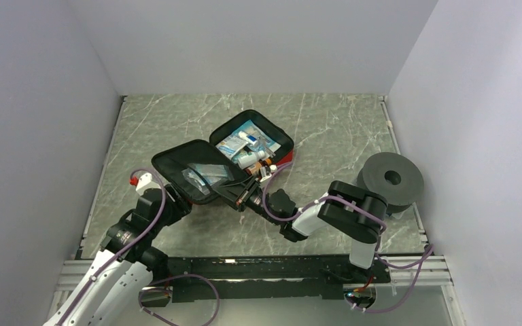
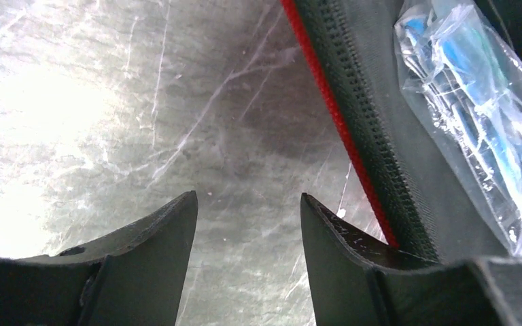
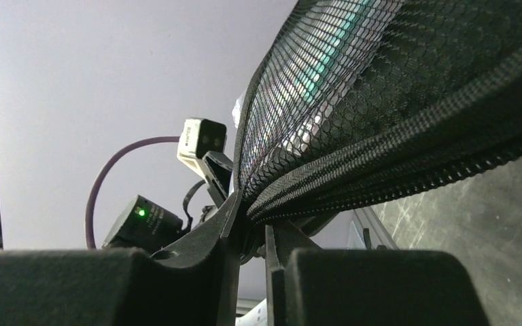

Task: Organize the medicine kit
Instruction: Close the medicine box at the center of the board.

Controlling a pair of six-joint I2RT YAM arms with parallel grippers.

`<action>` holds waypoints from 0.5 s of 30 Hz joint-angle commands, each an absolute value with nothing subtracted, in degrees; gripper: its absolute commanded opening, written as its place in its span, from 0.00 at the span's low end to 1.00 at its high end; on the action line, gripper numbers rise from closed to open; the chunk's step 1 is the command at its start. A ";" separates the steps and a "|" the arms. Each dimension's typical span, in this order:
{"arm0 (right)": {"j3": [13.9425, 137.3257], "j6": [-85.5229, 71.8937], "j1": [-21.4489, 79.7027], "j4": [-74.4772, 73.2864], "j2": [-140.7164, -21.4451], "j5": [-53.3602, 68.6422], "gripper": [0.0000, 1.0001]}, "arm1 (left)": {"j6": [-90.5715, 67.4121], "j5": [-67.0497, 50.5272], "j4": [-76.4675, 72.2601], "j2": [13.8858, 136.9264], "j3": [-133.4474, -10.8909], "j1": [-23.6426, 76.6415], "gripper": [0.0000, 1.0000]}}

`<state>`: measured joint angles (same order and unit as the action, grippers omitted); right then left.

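Note:
The medicine kit [image 1: 282, 136] lies open mid-table, a red case with black lining. Its far half holds blue-and-white packets and small white bottles [image 1: 248, 146]. The near half, the lid [image 1: 170, 163], carries a clear plastic bag [image 1: 197, 178] behind mesh. My right gripper [image 1: 242, 197] is shut on the edge of the lid's black mesh pocket, holding it up off the lid; in the right wrist view the gathered mesh runs in between the right gripper's [image 3: 251, 214] narrow jaws. My left gripper [image 2: 249, 195] stands open over bare table, just left of the lid's red-edged rim [image 2: 353, 102], nothing between its fingers.
A grey round disc [image 1: 391, 180] sits at the right, close behind the right arm's elbow. White walls close off the left, back and right. A metal rail [image 1: 265, 265] runs along the table's near edge by the arm bases.

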<state>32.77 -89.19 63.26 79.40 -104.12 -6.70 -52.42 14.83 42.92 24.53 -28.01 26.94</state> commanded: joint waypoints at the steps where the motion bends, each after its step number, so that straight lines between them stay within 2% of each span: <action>1: 35.23 -88.14 64.45 98.08 -103.91 -0.32 0.18 | -53.67 18.67 36.16 25.11 -30.59 26.88 0.64; 6: 36.07 -88.08 64.42 98.08 -105.30 5.40 0.25 | -53.45 18.84 33.58 26.48 -31.16 26.89 0.64; 8: 35.93 -88.45 64.40 98.08 -106.16 7.20 0.32 | -53.08 18.91 33.14 27.46 -32.00 26.89 0.64; 10: 35.18 -88.22 64.31 98.02 -106.30 8.60 0.46 | -52.74 19.09 32.90 28.42 -32.81 26.85 0.64; 15: 30.45 -86.79 62.94 98.02 -103.57 10.64 0.59 | -51.77 19.31 31.98 29.77 -34.24 26.65 0.64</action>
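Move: Just ahead and to the right of the open left fingers is the open, tilted lid of the medicine box: its middle is about 9 cm ahead, 6 cm right and 2 cm higher. The box's filled half lies 18 cm ahead, 20 cm right and 8 cm lower. From the right hand, which has the rim of the lid's mesh pocket between its fingers, the lid's middle is some 6 cm ahead, 7 cm left and 4 cm lower; the filled half is 14 cm ahead, 8 cm right, 14 cm lower. Letting go of the mesh rim, the right fingers open from nearly shut to about half while that hand draws back some 3.5 cm, away from the lid, turning about 10 degrees counter-clockwise. Meanwhile the left hand, fingers still open, rises and goes forward about 4 cm in all, along with the lid's outer edge, its right finger seeming to bear on the lid's outer side. ##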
